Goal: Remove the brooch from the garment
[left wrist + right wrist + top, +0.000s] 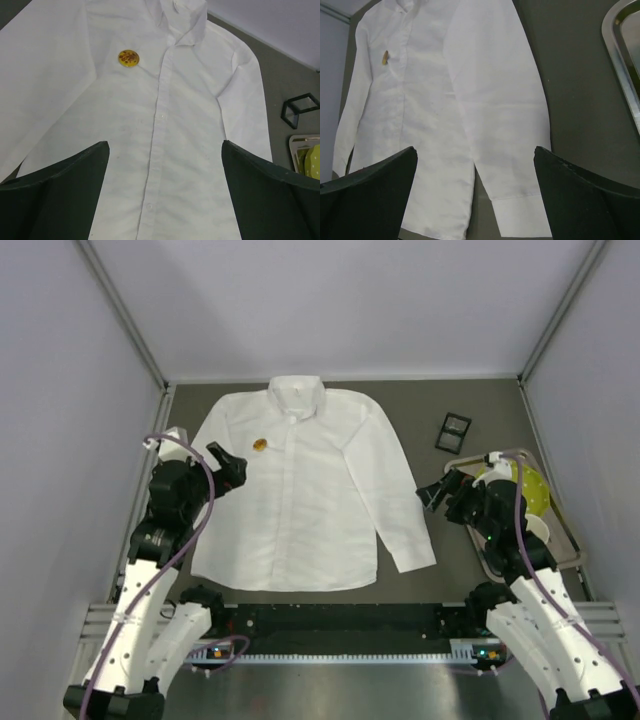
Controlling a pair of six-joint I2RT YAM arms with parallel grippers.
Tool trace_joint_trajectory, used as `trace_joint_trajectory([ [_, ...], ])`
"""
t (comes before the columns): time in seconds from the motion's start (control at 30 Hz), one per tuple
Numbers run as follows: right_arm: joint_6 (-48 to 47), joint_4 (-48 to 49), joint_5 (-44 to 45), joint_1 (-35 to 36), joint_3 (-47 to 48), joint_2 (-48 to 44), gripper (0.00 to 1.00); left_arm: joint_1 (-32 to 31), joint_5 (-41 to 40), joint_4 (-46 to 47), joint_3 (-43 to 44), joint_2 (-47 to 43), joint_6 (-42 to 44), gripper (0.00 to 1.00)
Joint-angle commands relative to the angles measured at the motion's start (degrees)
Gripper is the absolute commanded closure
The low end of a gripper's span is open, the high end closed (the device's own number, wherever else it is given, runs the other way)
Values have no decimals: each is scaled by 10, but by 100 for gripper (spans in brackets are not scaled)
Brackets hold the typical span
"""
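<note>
The garment (300,490), a white long-sleeved collared shirt, lies flat and buttoned on the dark table, collar at the far side. The brooch (259,446), a tiny round orange-gold pin, sits on its chest left of the button placket. The brooch also shows in the left wrist view (128,58) and edge-on in the right wrist view (385,57). My left gripper (232,465) is open and empty above the shirt's left sleeve, near the brooch. My right gripper (436,492) is open and empty just right of the right sleeve.
A small black square box (453,431) lies on the table right of the shirt. A metal tray (560,540) holding a yellow-green object (535,490) stands at the right edge. Grey walls enclose the table on three sides.
</note>
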Motion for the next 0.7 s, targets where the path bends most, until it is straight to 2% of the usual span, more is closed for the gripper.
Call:
trace_joint_trajectory([
  [0.0,-34,-1,9,-3,30,2,1,2,4,-15,41,40,26,1],
  [0.13,-46,24,-22,-4,74,45,1,2,23,-61,102,143,63,1],
  [0.2,-41,36,-34,-1,92,103,1,3,-3,-100,129,188,65,1],
  [0.3,-46,51,2,65,163,195,1,15,21,-104,186,271,67,6],
  [0.37,-69,72,20,150,245,303,1,21,24,-97,218,336,78,11],
  [0.47,-76,134,-10,196,347,443,1,24,41,-126,302,459,119,21],
  [0.57,-40,229,-48,198,414,561,1,23,32,-174,388,577,157,27],
  [0.67,-2,265,-49,201,497,668,2,14,11,-175,455,666,190,33],
])
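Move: The brooch lies flat on the shirt's left chest, about 19 cm ahead of the left gripper, 3 cm to its right and some 16 cm below. The button strip runs about 8 cm to the right of the brooch, and the collar is some 14 cm farther out and 9 cm to the right of it. From the right gripper the brooch is roughly 21 cm ahead, 41 cm to the left and 10 cm below. Bring the left gripper forward about 15 cm and down 10 towards the brooch, picking up speed, tipping the fingers some 30 degrees farther down and narrowing them to roughly three quarters open. Meanwhile sweep the wide-open right gripper about 20 cm left and 13 forward over the shirt, rising a little and turning counter-clockwise, to approach the brooch from its right. ##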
